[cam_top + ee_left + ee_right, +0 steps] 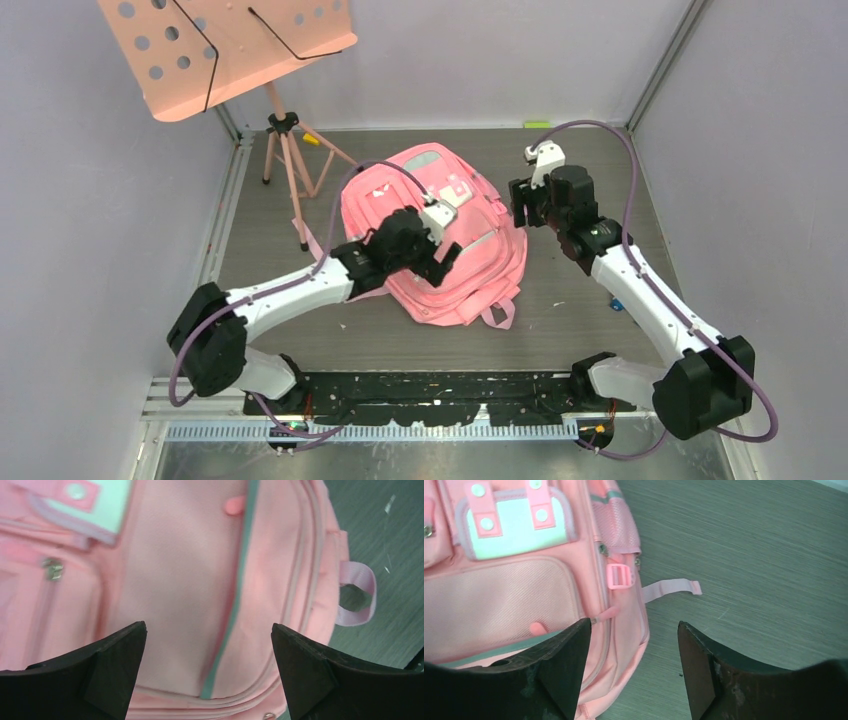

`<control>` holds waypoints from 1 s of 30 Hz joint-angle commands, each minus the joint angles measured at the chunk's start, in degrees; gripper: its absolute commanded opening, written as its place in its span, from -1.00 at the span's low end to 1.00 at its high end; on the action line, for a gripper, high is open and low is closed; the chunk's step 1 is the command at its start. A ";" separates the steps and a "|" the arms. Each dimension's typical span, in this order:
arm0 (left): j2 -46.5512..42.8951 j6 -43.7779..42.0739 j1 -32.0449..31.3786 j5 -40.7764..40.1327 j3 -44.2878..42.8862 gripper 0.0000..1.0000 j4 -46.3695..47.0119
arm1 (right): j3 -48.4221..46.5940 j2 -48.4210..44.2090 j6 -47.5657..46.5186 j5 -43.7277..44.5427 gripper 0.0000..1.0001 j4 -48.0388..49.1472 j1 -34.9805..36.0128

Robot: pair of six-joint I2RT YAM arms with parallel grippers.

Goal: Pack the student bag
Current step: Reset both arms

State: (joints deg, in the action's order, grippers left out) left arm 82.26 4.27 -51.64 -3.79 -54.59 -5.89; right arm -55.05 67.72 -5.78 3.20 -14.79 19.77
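The pink student bag (470, 262) lies flat on the table's middle, front pockets up. It fills the left wrist view (190, 580) and the left of the right wrist view (514, 595). My left gripper (447, 250) hovers over the bag's lower front, jaws wide open and empty, with the reflective strip (235, 615) between them. My right gripper (522, 205) is open and empty at the bag's right edge, beside a pink buckle (619, 576) and a loose strap (671, 588).
A salmon-pink perforated music stand (225, 50) on a tripod (290, 160) stands at the back left. A small blue object (617, 303) lies under my right arm. Grey walls close in the table (600, 160) on three sides.
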 commanded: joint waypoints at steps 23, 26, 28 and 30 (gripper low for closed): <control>-34.89 4.08 41.09 -9.05 -3.21 0.99 -22.66 | 8.40 -28.83 17.89 7.95 0.45 0.51 -18.98; -41.15 3.73 41.09 -10.97 2.56 0.99 -18.69 | 12.57 -31.85 18.02 8.40 0.46 2.82 -18.98; -44.41 3.36 41.09 -11.23 4.09 0.99 -17.24 | 13.91 -33.30 18.22 8.54 0.46 3.60 -18.97; -46.63 2.93 41.09 -10.92 4.63 0.99 -16.52 | 14.58 -33.94 18.30 8.55 0.46 4.21 -18.98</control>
State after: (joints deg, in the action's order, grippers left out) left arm 39.18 9.56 -10.52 -12.51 -51.24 -26.87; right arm -41.58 34.94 12.40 10.31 -16.32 0.89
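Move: The pink backpack's middle is some 8 cm ahead of the left hand, about 3 cm to its left and 8 cm below; its bottom carry loop is about 13 cm right, 3 cm back and 12 cm down, while the music stand's front foot is roughly 32 cm left, 12 cm ahead and 12 cm down. From the right hand the backpack's middle is about 18 cm left, level in depth and 15 cm below. Bring the open left gripper off from over the backpack, sweeping about 30 cm left in an arc that bows forward and comes back, climbing some 15 cm mostly in the later half and turning about 50 degrees counter-clockwise. Meanwhile swing the right gripper some 13 cm right, away from the bag, then draw it back and up, turning it clockwise, its opening unchanged. Touch nothing. ##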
